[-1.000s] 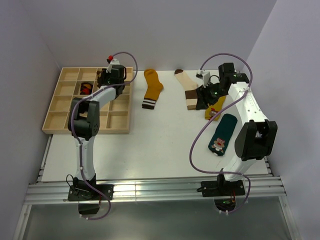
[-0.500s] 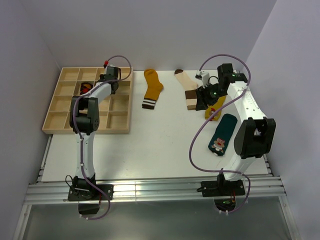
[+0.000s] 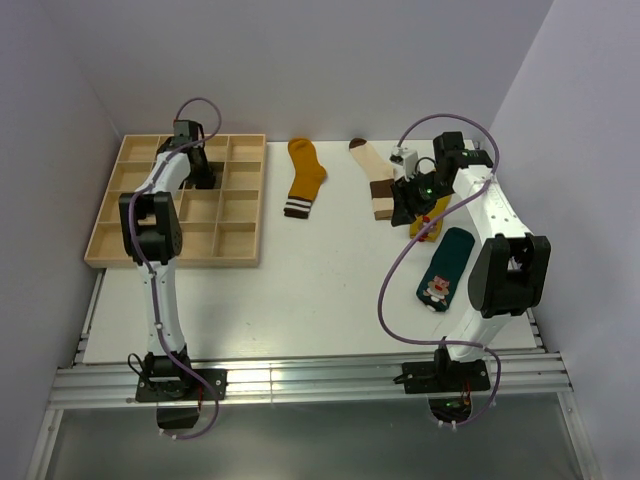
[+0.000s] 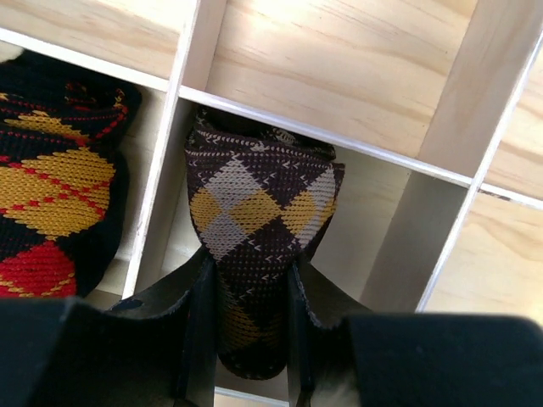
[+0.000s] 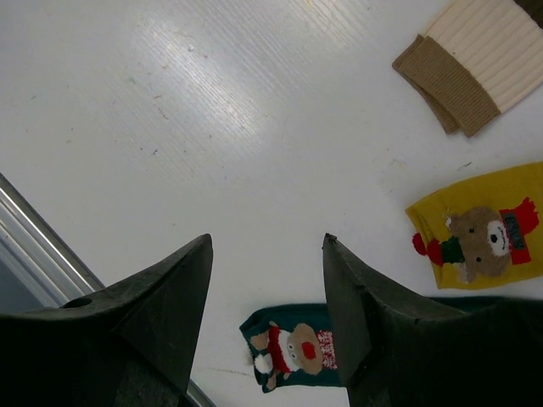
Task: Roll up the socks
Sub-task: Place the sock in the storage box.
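My left gripper [image 4: 249,267] is shut on a rolled brown argyle sock [image 4: 259,199] with yellow and grey diamonds, set in a compartment of the wooden tray [image 4: 339,140]. From above, this gripper [image 3: 197,170] is over the tray's back rows. A second argyle roll [image 4: 51,186], black with orange and red, fills the compartment to the left. My right gripper [image 5: 267,239] hangs open over bare table, nothing between its fingers. Around it lie a teal sock [image 5: 293,348], a yellow sock [image 5: 479,229] and a cream sock [image 5: 471,59] with a brown band. A mustard sock [image 3: 305,178] lies flat at mid-table.
The wooden tray [image 3: 236,241] takes up the table's left side; several of its compartments show bare wood. In the top view the cream sock [image 3: 378,182], yellow sock [image 3: 430,218] and teal sock [image 3: 445,268] lie along the right, near the right gripper [image 3: 412,200]. Walls close in behind and on both sides.
My left arm has come down into the tray, its gripper turning on the way. The right arm has barely moved.
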You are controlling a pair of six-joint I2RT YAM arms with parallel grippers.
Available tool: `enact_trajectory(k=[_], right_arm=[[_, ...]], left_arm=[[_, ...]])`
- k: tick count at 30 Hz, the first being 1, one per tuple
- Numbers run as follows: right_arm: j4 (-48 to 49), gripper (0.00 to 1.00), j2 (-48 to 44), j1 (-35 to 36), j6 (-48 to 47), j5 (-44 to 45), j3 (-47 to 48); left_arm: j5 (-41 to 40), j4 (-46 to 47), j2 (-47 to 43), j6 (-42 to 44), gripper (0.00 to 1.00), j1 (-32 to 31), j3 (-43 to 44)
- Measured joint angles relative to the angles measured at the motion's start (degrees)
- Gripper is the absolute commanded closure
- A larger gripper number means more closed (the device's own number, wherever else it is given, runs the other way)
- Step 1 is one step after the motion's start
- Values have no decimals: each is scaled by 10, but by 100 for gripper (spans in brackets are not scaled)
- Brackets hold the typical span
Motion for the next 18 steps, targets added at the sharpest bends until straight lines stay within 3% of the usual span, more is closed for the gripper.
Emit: enact_trajectory(k=[1, 4, 9, 11, 18], right_arm=[[0, 38, 0, 0, 1, 1, -1], [1, 38, 0, 0, 2, 4, -2], [4, 38, 0, 0, 5, 10, -5], [5, 38, 0, 0, 5, 13, -7], [12, 38, -1, 0, 5, 19, -14]], left_arm=[[9, 0, 0, -6, 78, 3, 0], [21, 18, -11, -20, 63, 7, -23], [27, 29, -20, -31, 51, 9, -39], [28, 32, -27, -32, 20, 9, -48], [34, 49, -87, -42, 18, 0, -114]])
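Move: The left hand still holds the near end of the rolled brown argyle sock, already down in its compartment of the storage box. The middle of that compartment is some 2 cm ahead and 1 cm below, with no sideways offset. The red argyle sock fills the next compartment, about 11 cm left and 1 cm ahead; the orange sock lies roughly 30 cm right, 1 cm ahead. From the right hand the compartment is about 20 cm ahead, 58 cm left and 13 cm below. Staying almost in place at first, the left hand spreads its fingers from a narrow grip to wide open and lets go of the brown argyle sock. Then it backs out of the compartment, up and back towards the base by about 2 cm each, easing about 1 cm right, with the fingers still pointing down and forward. ##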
